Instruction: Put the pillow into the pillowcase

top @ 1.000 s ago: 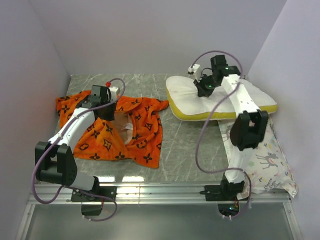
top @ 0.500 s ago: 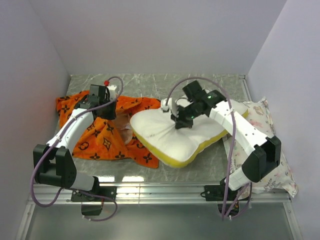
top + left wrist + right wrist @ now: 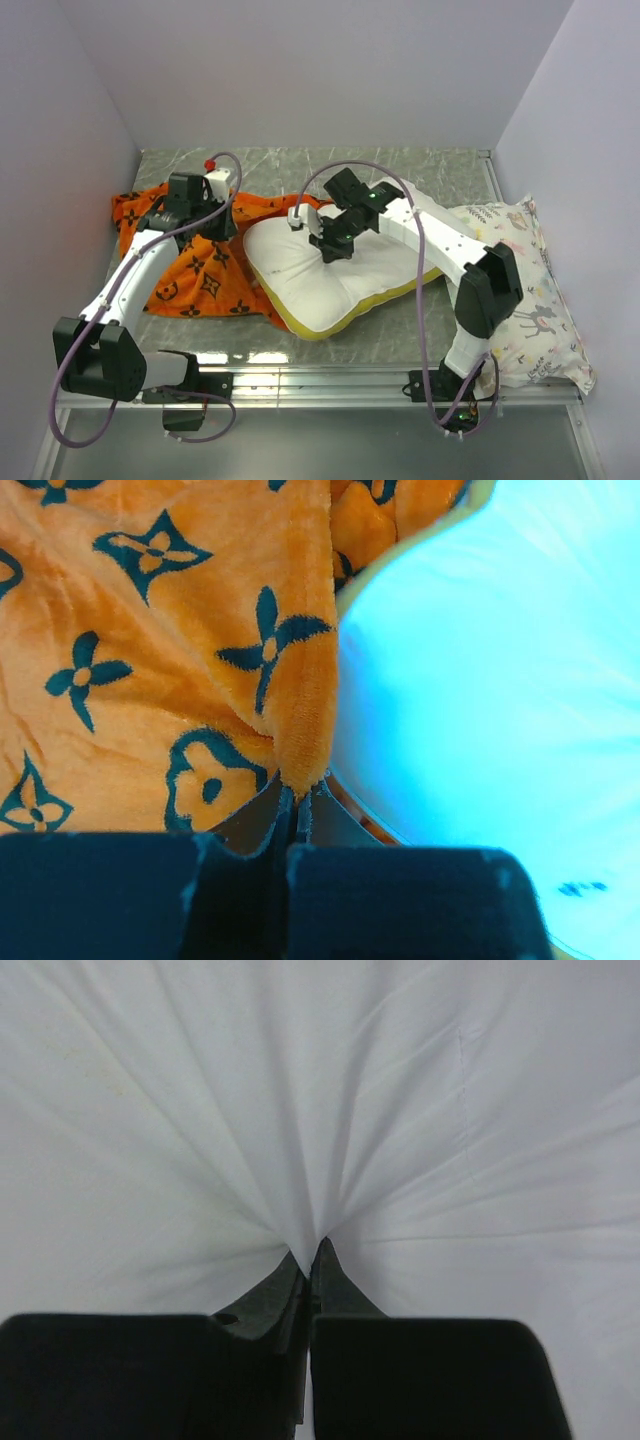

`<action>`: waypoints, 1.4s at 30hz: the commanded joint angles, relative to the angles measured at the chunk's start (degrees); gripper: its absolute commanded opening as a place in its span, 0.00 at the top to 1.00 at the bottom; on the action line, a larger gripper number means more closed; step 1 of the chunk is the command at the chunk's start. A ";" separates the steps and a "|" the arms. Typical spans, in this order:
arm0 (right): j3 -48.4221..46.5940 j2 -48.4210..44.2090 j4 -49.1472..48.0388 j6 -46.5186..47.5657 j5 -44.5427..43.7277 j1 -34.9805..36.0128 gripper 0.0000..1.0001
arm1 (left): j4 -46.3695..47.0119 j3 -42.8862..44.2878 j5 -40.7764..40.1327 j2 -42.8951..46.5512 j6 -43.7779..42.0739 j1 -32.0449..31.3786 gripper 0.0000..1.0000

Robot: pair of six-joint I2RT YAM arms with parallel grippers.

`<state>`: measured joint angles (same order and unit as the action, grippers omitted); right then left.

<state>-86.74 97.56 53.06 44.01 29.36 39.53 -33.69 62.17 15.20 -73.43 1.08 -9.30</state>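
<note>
The white pillow (image 3: 310,275) with its yellow edge band lies in the middle of the table, its left end over the right part of the orange pillowcase (image 3: 195,280). My right gripper (image 3: 330,245) is shut on a pinch of the pillow's top fabric (image 3: 320,1110), which puckers into the jaws (image 3: 310,1250). My left gripper (image 3: 218,222) is shut on a fold of the pillowcase's edge (image 3: 300,750), lifting it beside the pillow (image 3: 480,680); the jaws meet at the fold (image 3: 297,795). The pillowcase's opening is hidden behind the arm and the pillow.
A white pillow printed with deer and plants (image 3: 530,300) lies at the right, partly under the right arm. Grey walls close in the left, back and right sides. A metal rail (image 3: 320,378) runs along the near edge.
The right gripper has dragged the pillow from the back right across to the left, onto the pillowcase's right part. The left gripper has kept its grip and raised the fabric slightly.
</note>
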 commanded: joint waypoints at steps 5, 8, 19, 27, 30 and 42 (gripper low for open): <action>-10.37 7.02 -2.09 -1.64 1.21 0.99 1.00 | 1.09 -0.12 4.40 1.80 -2.66 0.07 1.00; -13.71 9.93 0.20 -1.12 1.49 1.86 1.00 | 0.73 -0.12 4.66 1.97 -3.19 0.07 1.00; -23.12 19.42 6.36 -0.24 2.28 4.24 1.00 | -0.06 -1.26 5.98 3.55 -4.07 0.07 1.00; -19.17 17.58 6.45 1.61 0.96 5.73 1.00 | 0.82 0.05 4.75 3.64 -2.84 0.07 1.00; -20.22 18.72 9.25 2.31 1.48 5.82 1.00 | 1.08 0.41 4.84 3.91 -2.58 0.07 1.00; -29.87 23.63 0.22 -9.34 -4.40 3.98 1.00 | -4.01 -1.35 11.87 4.61 -6.27 -0.98 1.00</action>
<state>-109.69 119.87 60.69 42.02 26.55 45.17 -35.90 60.86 22.65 -70.89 -3.44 -9.45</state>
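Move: About 18 cm to the right hand's left, roughly level fore-and-aft and some 7 cm lower, lies the pillowcase's mouth; the right fingers already pinch the pillow's top. The pillow's middle is 4 cm right of them and 5 below, its near corner 14 cm back and 5 left. From the left hand, which already holds the case's upper lip, the mouth's middle is about 4 cm back, 5 right and 8 lower. Dragging the pillow by its pinched cover, the right hand goes left about 6 cm towards the pillowcase's mouth, sinking some 4 cm; it also reaches 3 cm forward at first, eases back about 2, then starts forward again. The left hand keeps its pinch on the case's lip, drawing it back about 2 cm and a little right, turning slightly clockwise. ##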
